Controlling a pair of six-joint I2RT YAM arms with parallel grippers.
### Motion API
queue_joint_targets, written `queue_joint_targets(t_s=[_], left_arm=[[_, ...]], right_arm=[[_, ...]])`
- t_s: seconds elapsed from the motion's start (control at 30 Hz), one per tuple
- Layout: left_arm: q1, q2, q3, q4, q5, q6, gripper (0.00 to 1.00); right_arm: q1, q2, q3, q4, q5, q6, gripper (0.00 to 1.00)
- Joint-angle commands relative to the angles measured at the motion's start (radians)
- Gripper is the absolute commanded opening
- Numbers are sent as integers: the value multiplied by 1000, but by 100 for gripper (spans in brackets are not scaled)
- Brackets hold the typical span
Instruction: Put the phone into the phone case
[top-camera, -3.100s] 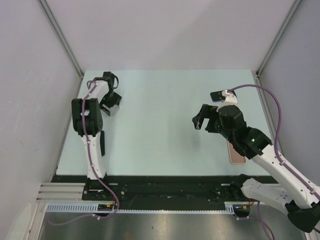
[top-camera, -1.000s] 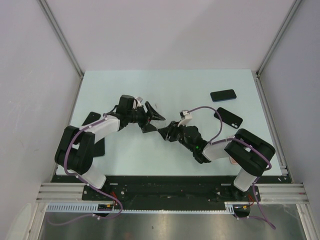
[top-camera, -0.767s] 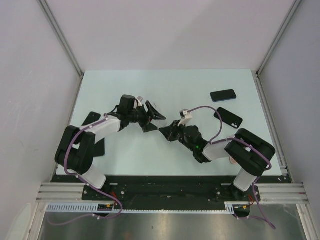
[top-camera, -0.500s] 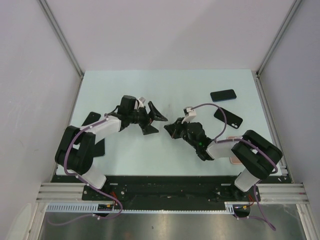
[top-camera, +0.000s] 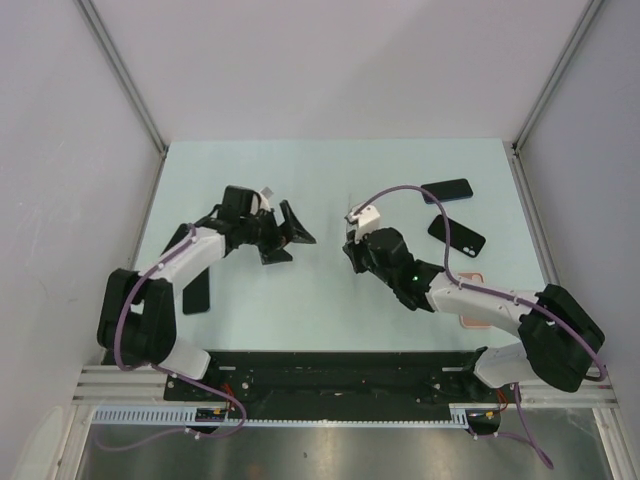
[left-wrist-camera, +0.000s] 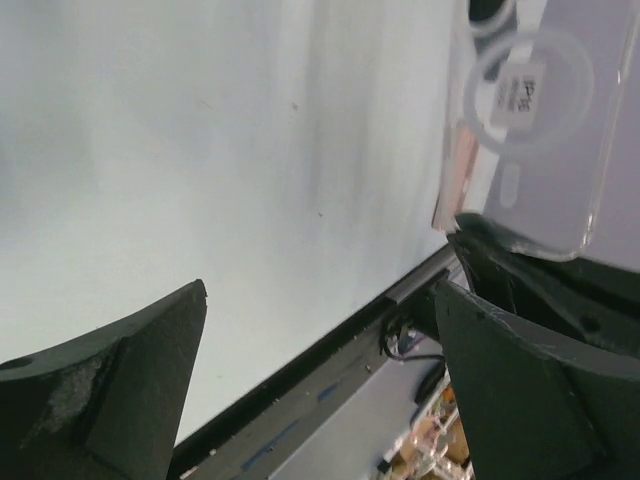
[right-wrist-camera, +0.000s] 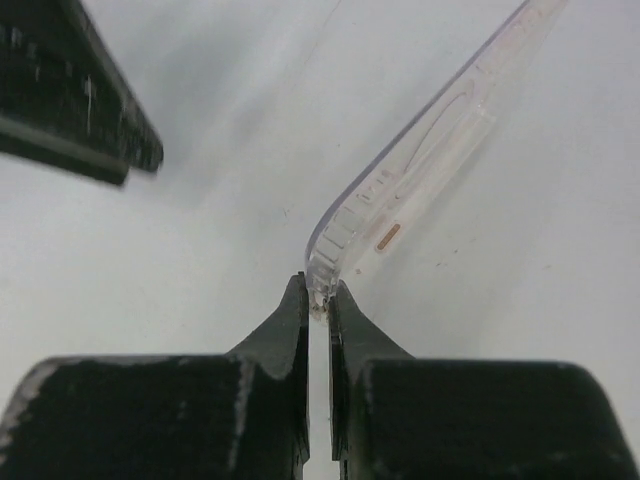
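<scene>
The clear phone case (right-wrist-camera: 420, 150) hangs above the table, pinched at one edge by my right gripper (right-wrist-camera: 319, 295), which is shut on it. In the left wrist view the phone case (left-wrist-camera: 545, 110) shows at the upper right, with a ring and a label on its back. In the top view it is almost invisible. My right gripper (top-camera: 350, 250) is over the table's middle. My left gripper (top-camera: 298, 243) stands wide open to its left, apart from the case, with nothing between its fingers (left-wrist-camera: 150, 380). A black phone (top-camera: 446, 190) lies at the far right.
A second dark phone-shaped slab (top-camera: 457, 233) lies near the black phone. A pink one (top-camera: 470, 300) lies partly under the right arm. Two dark flat items (top-camera: 197, 290) lie beside the left arm. The table's front edge (left-wrist-camera: 330, 350) shows below the left gripper.
The left gripper opened fully and drew back to the left. The right gripper shut on the clear case and carried it up and away from the left gripper.
</scene>
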Motion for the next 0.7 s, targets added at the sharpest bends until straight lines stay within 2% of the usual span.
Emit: queue_joint_targets(t_s=[0.0,0.03,0.1,0.17,0.33,0.47,0.67], left_arm=[[147,-73,-63,9,29,101,100],[168,-77,-74,16,59,116,100],[219,-99,-83,-3,49,133,100],[254,-122,-69,-50,2,161,100],[276,-111,31,-245,-149,219,100],[285,-142,20,-231,-198,228,100],[307,-154,28,-268,-245,213,100]], right_arm=[[53,-22,151,-304,102,-363,0],[59,-18,175,-389,115,-383,0],[75,-13,217,-451,112,-445,0],[124,-13,220,-506,131,-494,0],[217,22,228,-618,130,-498,0],[321,95,228,-641,179,-498,0],[381,214,243,-658,187,-429,4]])
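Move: Held in the right hand, the clear case is bound for the bare front-middle table, about 12 cm back, 3 cm left and 13 cm below that hand. Right of the hand lie a black phone (30 cm over, 6 ahead) and a pink case (34 cm over, 12 back). From the empty left hand that bare spot is 11 cm back and 11 cm right; the left-side phone is 28 cm left, 8 cm back, 12 cm below. Rolling its wrist nearly 50 degrees, left side down, while turning it left, the right hand keeps its pinch on one end of the clear case, lifts slightly, then draws back about 10 cm and sinks towards the front-middle table. The left hand, already free and wide open, swings some 12 cm left, away from the case. ##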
